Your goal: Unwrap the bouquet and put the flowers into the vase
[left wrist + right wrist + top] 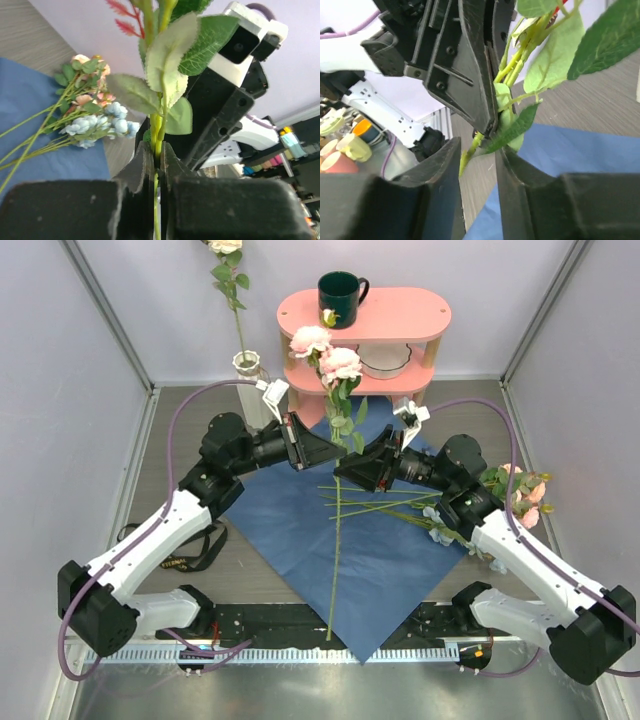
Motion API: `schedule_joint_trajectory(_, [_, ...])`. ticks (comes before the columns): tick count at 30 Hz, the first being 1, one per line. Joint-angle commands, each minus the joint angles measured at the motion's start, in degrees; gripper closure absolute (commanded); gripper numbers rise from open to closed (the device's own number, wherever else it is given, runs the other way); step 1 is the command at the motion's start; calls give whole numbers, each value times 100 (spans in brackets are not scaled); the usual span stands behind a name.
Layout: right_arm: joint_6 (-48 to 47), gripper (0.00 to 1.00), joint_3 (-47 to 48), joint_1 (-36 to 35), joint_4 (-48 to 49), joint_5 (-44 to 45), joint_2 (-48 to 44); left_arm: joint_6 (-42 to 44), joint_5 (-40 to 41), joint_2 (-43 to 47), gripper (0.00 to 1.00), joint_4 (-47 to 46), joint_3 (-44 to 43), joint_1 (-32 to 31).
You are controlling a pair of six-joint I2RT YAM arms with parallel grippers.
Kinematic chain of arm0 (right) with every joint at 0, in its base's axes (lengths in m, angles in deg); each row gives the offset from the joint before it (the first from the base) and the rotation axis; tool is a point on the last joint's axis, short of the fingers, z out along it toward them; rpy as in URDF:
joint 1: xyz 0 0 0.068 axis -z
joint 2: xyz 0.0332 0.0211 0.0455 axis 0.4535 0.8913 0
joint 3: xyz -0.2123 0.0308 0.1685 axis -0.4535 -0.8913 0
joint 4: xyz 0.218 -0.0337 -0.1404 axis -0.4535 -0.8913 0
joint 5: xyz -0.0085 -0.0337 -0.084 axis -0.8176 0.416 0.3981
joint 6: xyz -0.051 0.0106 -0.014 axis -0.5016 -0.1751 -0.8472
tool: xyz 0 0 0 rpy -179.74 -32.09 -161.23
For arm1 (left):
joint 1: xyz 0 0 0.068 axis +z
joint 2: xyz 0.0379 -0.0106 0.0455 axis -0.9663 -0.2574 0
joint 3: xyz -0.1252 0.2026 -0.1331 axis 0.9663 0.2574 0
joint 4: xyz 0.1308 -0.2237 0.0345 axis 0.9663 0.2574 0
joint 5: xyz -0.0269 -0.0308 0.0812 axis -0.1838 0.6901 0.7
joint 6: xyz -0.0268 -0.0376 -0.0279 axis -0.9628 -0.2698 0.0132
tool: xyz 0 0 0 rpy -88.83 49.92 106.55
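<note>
A pink rose (340, 362) stands upright over the blue paper sheet (300, 530), its long stem (333, 570) hanging down toward the near edge. My left gripper (326, 452) is shut on that green stem (159, 131), just under the leaves. My right gripper (347, 469) faces it from the right, open, with the stem (470, 150) loose between its fingers. The other flowers (512, 495) lie at the sheet's right corner, also seen in the left wrist view as flowers (95, 117). The cream vase (247, 365) stands behind my left arm and holds one cream rose (225, 245).
A pink three-level shelf (420, 315) at the back carries a dark green mug (340, 297) and a white bowl (385, 360). Loose stems (385, 505) lie across the sheet. A black ribbon (190, 558) lies on the table at left.
</note>
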Motion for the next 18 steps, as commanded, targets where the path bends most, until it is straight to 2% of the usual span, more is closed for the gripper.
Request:
schedule_joint_trajectory(1, [-617,53,388,-66,-955,1244,-294,1570,737,263,100,1450,-770,-29])
schedule_joint_trajectory(2, [-706,42,424,-66,-1201,1639,-347,1878,1366,342,100,2141,-1049,-29])
schedule_joint_trajectory(3, [-776,38,511,-66,-1656,2383,-417,2168,1721,395,100,2418,-1183,-29])
schedule_joint_trajectory(5, [-856,31,538,-66,-2002,3283,-645,2977,2502,422,100,3015,-1655,-29])
schedule_joint_trajectory(6, [-873,30,512,-66,-2221,3626,-734,3232,3185,404,100,3123,-1798,-29])
schedule_joint_trajectory(7, [-900,28,495,-57,-2293,4212,-804,3608,3575,395,100,3176,-1930,-29])
schedule_joint_trajectory(9, [-970,26,416,-57,-2311,4612,-1015,3954,4618,282,100,3124,-2290,-20])
schedule_joint_trajectory(12, [-1023,26,433,-57,-2548,4746,-1129,4428,5657,97,100,2633,-2651,59])
schedule_joint_trajectory(14, [-1040,26,459,-57,-2662,4789,-1156,4448,5785,35,100,2027,-2818,374])
schedule_joint_trajectory(16, [-1076,26,459,-57,-2715,4886,-1226,3966,5661,-44,100,1772,-3002,1100])
schedule_joint_trajectory(18, [-1119,27,416,-57,-2768,5009,-1340,3840,5924,-70,100,1508,-3091,1324])
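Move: The left hand holds the pink rose's stem; the vase, already holding a white rose, is about 20 cm ahead, 16 cm to its left and 25 cm below. The pink shelf is roughly 24 cm ahead, 3 cm to its right and 18 cm below; the blue wrapping's middle is 2 cm back, level sideways, some 36 cm down. From the right hand, beside that stem, the remaining flowers lie about 3 cm ahead, 19 cm right and 33 cm below. Left swings the held rose about 24 cm left, forward and up, vaseward; right opens clear, withdrawing right and forward. ##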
